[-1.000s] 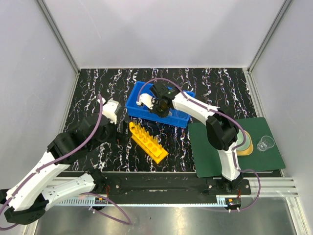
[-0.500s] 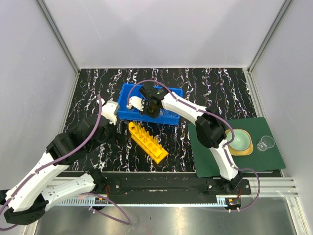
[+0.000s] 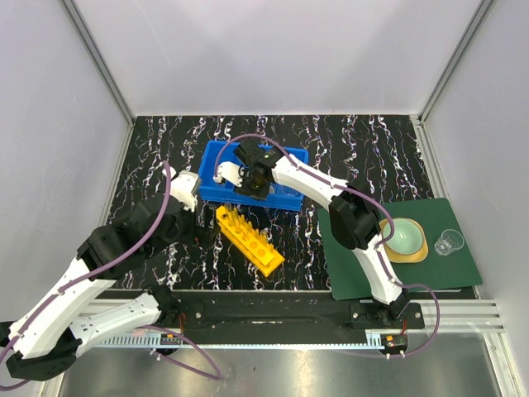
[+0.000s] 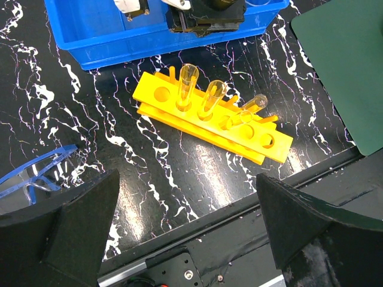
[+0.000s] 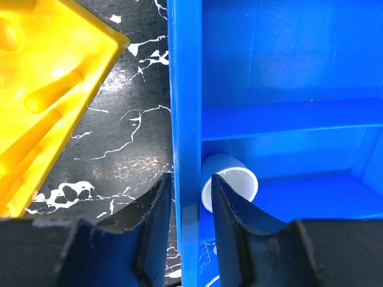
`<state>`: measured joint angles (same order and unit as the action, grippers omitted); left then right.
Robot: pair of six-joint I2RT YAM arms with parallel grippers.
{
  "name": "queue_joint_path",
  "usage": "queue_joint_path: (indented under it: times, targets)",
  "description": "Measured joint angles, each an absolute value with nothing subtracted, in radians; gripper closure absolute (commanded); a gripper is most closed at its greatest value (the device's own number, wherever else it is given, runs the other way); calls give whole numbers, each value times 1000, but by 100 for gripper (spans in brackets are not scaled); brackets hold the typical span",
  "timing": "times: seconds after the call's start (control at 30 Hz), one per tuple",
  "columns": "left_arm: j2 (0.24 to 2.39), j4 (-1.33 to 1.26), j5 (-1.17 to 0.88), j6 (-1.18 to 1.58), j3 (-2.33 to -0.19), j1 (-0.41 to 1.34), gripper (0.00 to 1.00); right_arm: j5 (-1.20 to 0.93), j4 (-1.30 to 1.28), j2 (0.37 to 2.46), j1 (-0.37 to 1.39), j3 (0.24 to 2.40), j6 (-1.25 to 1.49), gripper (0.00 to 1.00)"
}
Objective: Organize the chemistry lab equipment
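My right gripper (image 5: pixel 191 200) stands astride the near wall of the blue divided bin (image 5: pixel 185 119), one finger outside and one inside, jaws slightly apart from the wall, so open. A small white round piece (image 5: pixel 230 179) lies inside the bin beside the inner finger. The yellow rack (image 4: pixel 203 122) lies in front of the bin (image 3: pixel 213 149) and holds three clear glass tubes (image 4: pixel 187 84). A small glass beaker (image 3: pixel 450 241) stands on the mat at the right. My left gripper (image 4: pixel 188 227) hovers wide open near the table's front edge, holding nothing.
A dark green mat (image 3: pixel 364 273) at the right carries a pale green dome on a tan disc (image 3: pixel 407 236). Blue-framed safety glasses (image 4: pixel 36 176) lie left of the rack. The black front rail (image 3: pixel 273 308) runs along the near edge.
The right gripper dragged the blue bin to the left, then stopped; its jaws have now loosened from the bin's wall. The left arm has stayed still.
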<state>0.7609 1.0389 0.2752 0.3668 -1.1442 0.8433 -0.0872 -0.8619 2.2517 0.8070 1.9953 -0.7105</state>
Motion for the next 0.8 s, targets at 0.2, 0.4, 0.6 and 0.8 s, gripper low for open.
queue_joint_path:
  times: [0.2, 0.4, 0.6, 0.8]
  targets:
    - [765, 1039, 276, 367, -1144, 843, 1, -88, -862, 2251, 807, 1995, -706, 52]
    - [790, 1055, 286, 366, -1176, 843, 1, -87, -870, 2206, 807, 1998, -688, 41]
    - [854, 1112, 345, 366, -1287, 843, 1, -22, -862, 2062, 807, 2022, -630, 28]
    - [934, 1186, 463, 343, -1372, 843, 1, 142, -841, 1863, 807, 2036, -520, 0]
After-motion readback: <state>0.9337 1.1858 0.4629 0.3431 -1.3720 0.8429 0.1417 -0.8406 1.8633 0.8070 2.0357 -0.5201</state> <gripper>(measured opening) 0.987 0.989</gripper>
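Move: The right hand's half-opened fingers stand astride the blue tray's near long wall, with the tray's middle about 9 cm ahead, 1 cm left and a couple of centimetres below. The white cup sits inside the tray some 4 cm ahead and 1 cm right, the clear bottle roughly 9 cm ahead and 9 cm right. The yellow rack is about 13 cm back and 3 cm left. From the left hand the tray's middle lies some 29 cm ahead, 11 cm right, 20 cm down. The right hand comes free of the tray's near wall, its already loosened fingers spreading fully as it climbs straight up off the rim, about 21 cm and gathering speed. Late in the rise it drifts some 4 cm left, tilting about 30 degrees so the fingertips swing forward. The empty, open left hand eases up, forward and left a few centimetres. ##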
